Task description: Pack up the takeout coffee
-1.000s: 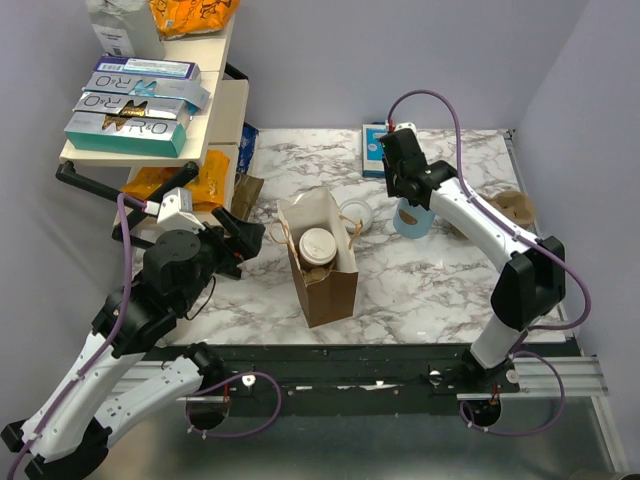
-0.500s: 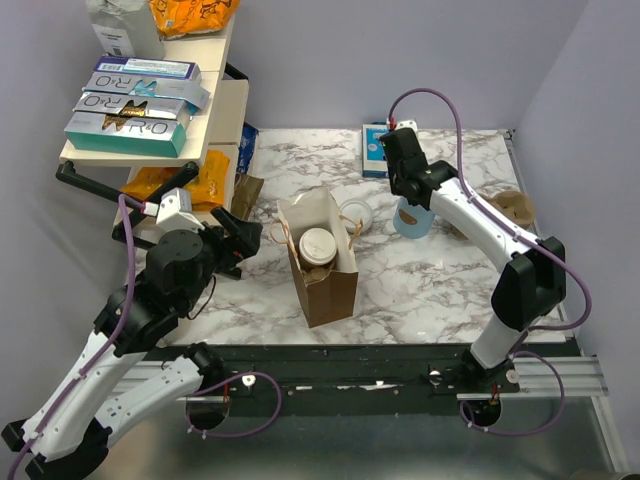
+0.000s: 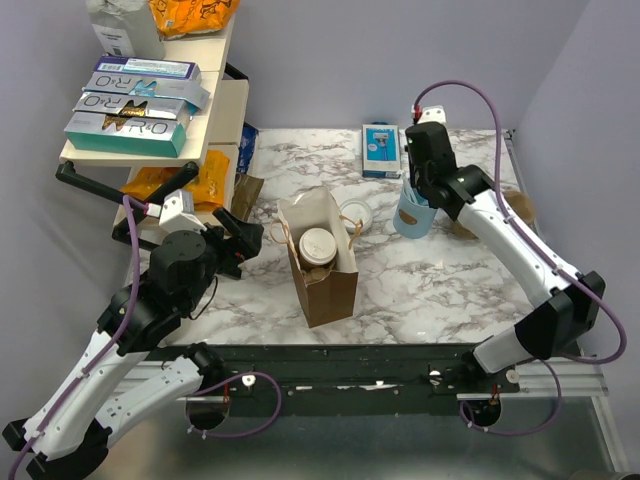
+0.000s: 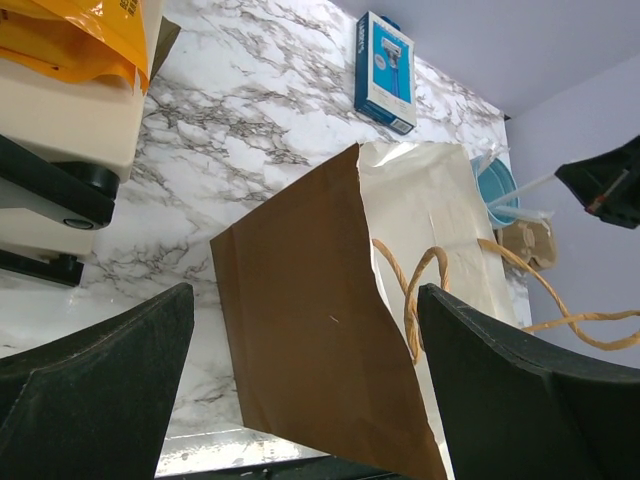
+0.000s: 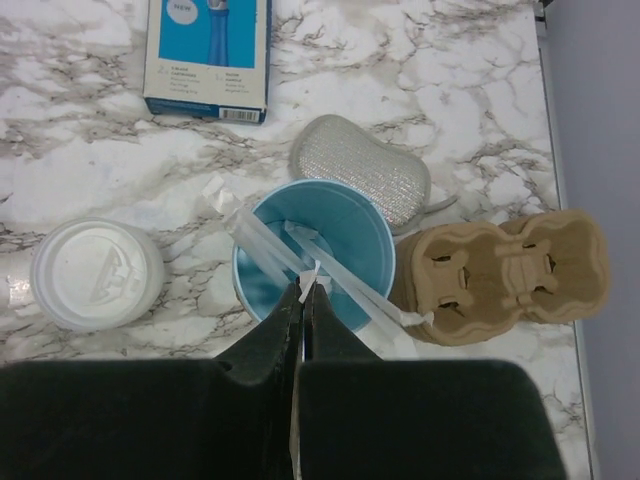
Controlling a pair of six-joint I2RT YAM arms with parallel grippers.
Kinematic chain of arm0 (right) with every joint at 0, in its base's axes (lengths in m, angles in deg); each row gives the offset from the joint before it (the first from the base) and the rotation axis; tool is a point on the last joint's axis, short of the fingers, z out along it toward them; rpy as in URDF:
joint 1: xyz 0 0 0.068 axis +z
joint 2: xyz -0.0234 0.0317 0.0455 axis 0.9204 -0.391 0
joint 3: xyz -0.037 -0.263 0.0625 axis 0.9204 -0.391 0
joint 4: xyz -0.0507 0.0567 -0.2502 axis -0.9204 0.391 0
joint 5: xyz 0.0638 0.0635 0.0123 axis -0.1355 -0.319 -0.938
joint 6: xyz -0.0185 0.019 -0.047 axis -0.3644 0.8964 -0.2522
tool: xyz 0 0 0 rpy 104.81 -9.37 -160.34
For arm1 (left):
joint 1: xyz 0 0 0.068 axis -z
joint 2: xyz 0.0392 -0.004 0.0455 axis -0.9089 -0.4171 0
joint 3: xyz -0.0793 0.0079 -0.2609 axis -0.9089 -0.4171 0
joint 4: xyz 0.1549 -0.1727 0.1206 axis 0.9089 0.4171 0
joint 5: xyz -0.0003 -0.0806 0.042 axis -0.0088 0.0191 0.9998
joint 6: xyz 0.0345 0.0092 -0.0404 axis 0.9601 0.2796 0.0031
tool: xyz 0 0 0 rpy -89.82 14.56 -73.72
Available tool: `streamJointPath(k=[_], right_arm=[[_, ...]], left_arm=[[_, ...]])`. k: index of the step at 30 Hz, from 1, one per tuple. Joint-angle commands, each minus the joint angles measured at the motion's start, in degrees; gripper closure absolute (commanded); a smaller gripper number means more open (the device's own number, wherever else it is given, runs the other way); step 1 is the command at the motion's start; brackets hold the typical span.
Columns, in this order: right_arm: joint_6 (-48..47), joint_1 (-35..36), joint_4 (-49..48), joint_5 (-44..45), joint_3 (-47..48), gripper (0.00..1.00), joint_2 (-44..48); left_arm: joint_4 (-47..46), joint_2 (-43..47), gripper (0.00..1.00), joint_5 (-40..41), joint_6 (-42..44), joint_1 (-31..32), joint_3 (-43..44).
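The takeout coffee cup [image 3: 317, 245], round pale lid on top, stands inside the open brown paper bag [image 3: 322, 270] at mid-table. A second round white lid [image 3: 355, 213] lies on the table right of the bag; it also shows in the right wrist view [image 5: 95, 275]. My right gripper [image 3: 413, 195] hovers over the light-blue mug [image 3: 412, 220], shut [image 5: 303, 288] on the paper tip of a wrapped straw above the mug [image 5: 340, 235]. My left gripper [image 3: 245, 238] is open and empty just left of the bag, whose brown side [image 4: 300, 320] shows between its fingers [image 4: 305, 300].
Two more wrapped straws [image 5: 350, 285] lean in the mug. A brown pulp cup carrier [image 5: 505, 275] and a grey sponge [image 5: 365, 175] lie right of it. A blue razor box [image 3: 381, 150] lies at the back. A shelf with boxes [image 3: 140, 110] stands at the left.
My right arm has swung right and back, uncovering the razor box, and its gripper now sits over the mug. The left arm, bag and cup have not moved.
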Motion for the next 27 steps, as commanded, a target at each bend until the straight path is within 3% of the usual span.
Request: streamJointPath(k=[1,6,12,18,22,24,27], right_arm=[[-2.3,-0.2,1.2,3.9,1.0,0.94,4.8],[-4.0,-0.2,2.8,-1.8,7.4,0.94,13.2],[-3.5,-0.2,-0.9,-21.5,7.3,0.93,24.3],[2.4,-0.2,-6.1,-53.3,6.8,0.93,31.3],[9.2,0.4,-7.0,-76.7,8.3,0.93,28.5],[8.8,2.5,-6.2,-78.0,9.0,0.93,26.0],[4.1,9.5,0.0,-69.2,11.0,0.93,22.9]], left_arm=[[-1.3,0.2,0.01,1.0,-0.3,0.3,0.0],[-1.4,-0.2,0.01,0.0,0.3,0.2,0.0],[-1.5,0.1,0.01,-1.0,0.0,0.2,-0.3],[-0.2,0.3,0.01,-0.9,-0.4,0.2,-0.7],[0.1,1.0,0.01,-1.0,-1.0,0.3,-1.9],[0.5,1.0,0.01,-1.0,-1.3,0.2,-2.1],[0.9,0.8,0.01,-1.3,-1.3,0.3,-1.9]])
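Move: The right hand already holds a straw, its lower end still at the blue cup, which sits some 20 cm below and about 3 cm ahead and 2 cm to the right. The paper bag it is for stands roughly 18 cm back and 21 cm left of the right hand, its middle 14 cm lower; the white lid is 13 cm left and 3 cm ahead, 24 cm down. From the idle left hand the bag lies about 15 cm right, 2 cm ahead and 19 cm below. Keep the right fingers shut on the straw and draw it up out of the blue cup, nearly straight at first, then sweep fast up and back, finally curving left on the bag's side, about 25 cm up and 23 cm back in all. Swing the wrist some 65 degrees counter-clockwise, rolling its left side up, until the fingers point left and level. ##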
